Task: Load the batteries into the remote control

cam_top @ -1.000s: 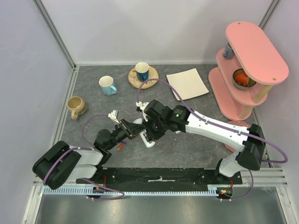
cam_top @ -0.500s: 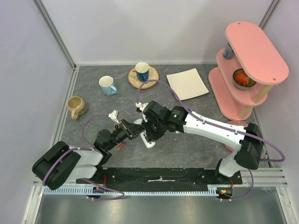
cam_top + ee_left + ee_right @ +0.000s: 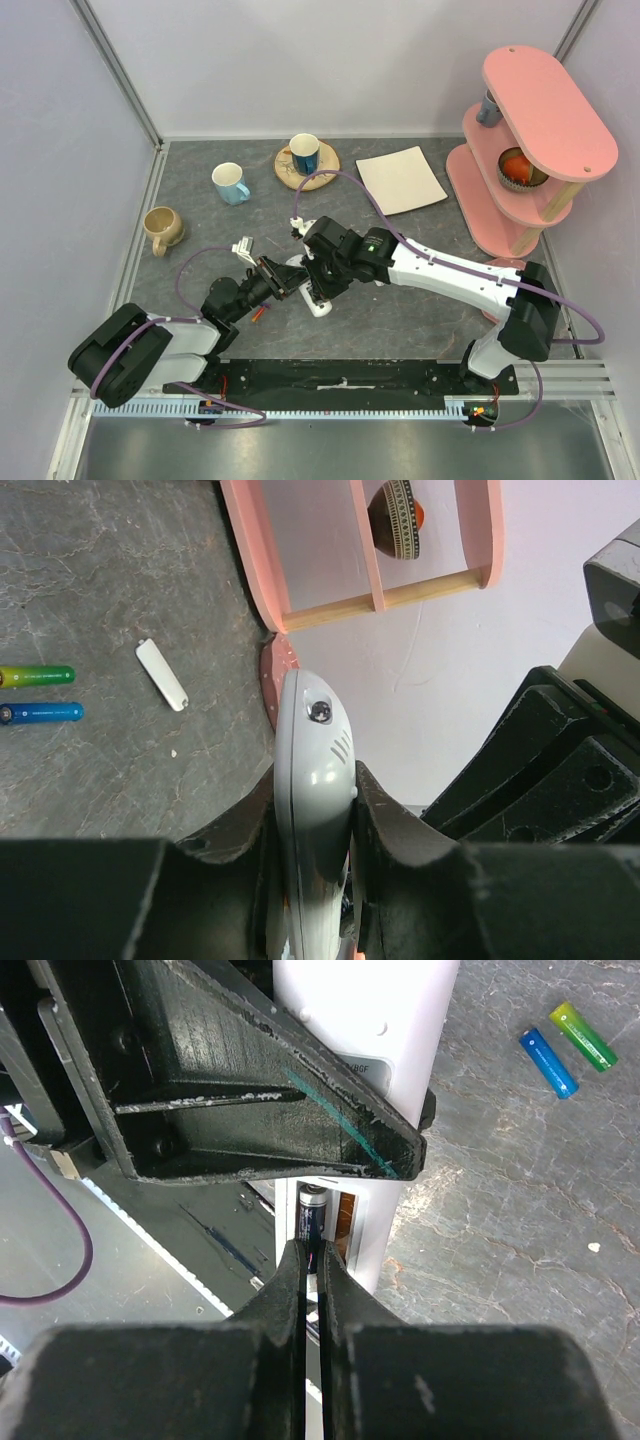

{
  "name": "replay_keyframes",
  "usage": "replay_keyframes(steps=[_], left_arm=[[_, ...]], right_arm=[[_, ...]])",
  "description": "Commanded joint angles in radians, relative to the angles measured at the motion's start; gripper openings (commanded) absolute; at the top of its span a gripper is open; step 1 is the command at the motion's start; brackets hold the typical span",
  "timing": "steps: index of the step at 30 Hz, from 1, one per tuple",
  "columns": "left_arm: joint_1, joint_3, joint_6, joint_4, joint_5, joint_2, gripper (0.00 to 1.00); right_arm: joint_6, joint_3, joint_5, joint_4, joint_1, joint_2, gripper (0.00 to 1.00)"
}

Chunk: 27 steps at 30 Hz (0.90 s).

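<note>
The white remote control (image 3: pixel 312 770) stands on edge between my left gripper's (image 3: pixel 315 780) jaws, which are shut on it. In the right wrist view its open battery bay faces me, with a dark blue-purple battery (image 3: pixel 312 1215) lying in one slot. My right gripper (image 3: pixel 312 1250) is shut, its tips right at the near end of that battery. A green battery (image 3: pixel 583 1036) and a blue battery (image 3: pixel 549 1062) lie loose on the table. From above, both grippers meet over the remote control (image 3: pixel 318 303), and a red-orange battery (image 3: pixel 258 314) lies beside the left arm.
A small white cover strip (image 3: pixel 162 675) lies near the loose batteries. At the back stand a beige mug (image 3: pixel 163 229), a white-blue mug (image 3: pixel 231 183), a blue mug on a wooden coaster (image 3: pixel 304 153) and a square white plate (image 3: pixel 401 180). A pink shelf stand (image 3: pixel 530 130) is at the right.
The right arm's wrist has edged slightly left toward the remote control. The left arm and the remote have stayed put.
</note>
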Motion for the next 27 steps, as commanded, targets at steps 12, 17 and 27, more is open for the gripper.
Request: replay_keyframes(steps=[12,17,27], left_arm=[[-0.017,-0.017,-0.012,0.292,0.008,-0.042,0.02],[-0.017,-0.019,-0.010,0.292,0.007,-0.042,0.02],[-0.017,-0.020,-0.007,0.292,0.002,-0.042,0.02]], right_arm=[[0.029,-0.022,0.001,0.079,0.003,0.023,0.22],[0.026,-0.019,-0.006,0.076,0.003,0.017,0.24],[0.011,0.000,0.009,0.031,0.003,0.003,0.30]])
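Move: The black battery lies in the bay of the remote control right under my shut right fingertips, its middle about 1 cm ahead, 1 cm left and 1 cm below. The green and blue batteries lie on the table some 8 cm ahead, 2 cm right and 13 cm lower; the white cover is about 6 cm ahead and 17 cm right, equally low. From my left hand, the black battery is roughly 4 cm back and 4 cm right, 1 cm below. I spread my right fingertips from fully shut to a bit over a quarter open, so they straddle the black battery they had been bearing on. As they begin to part, that hand sinks about half a centimetre towards the bay, then practically stays put with its wrist unturned. My left hand keeps its grip on the remote control and holds it nearly still for this. ##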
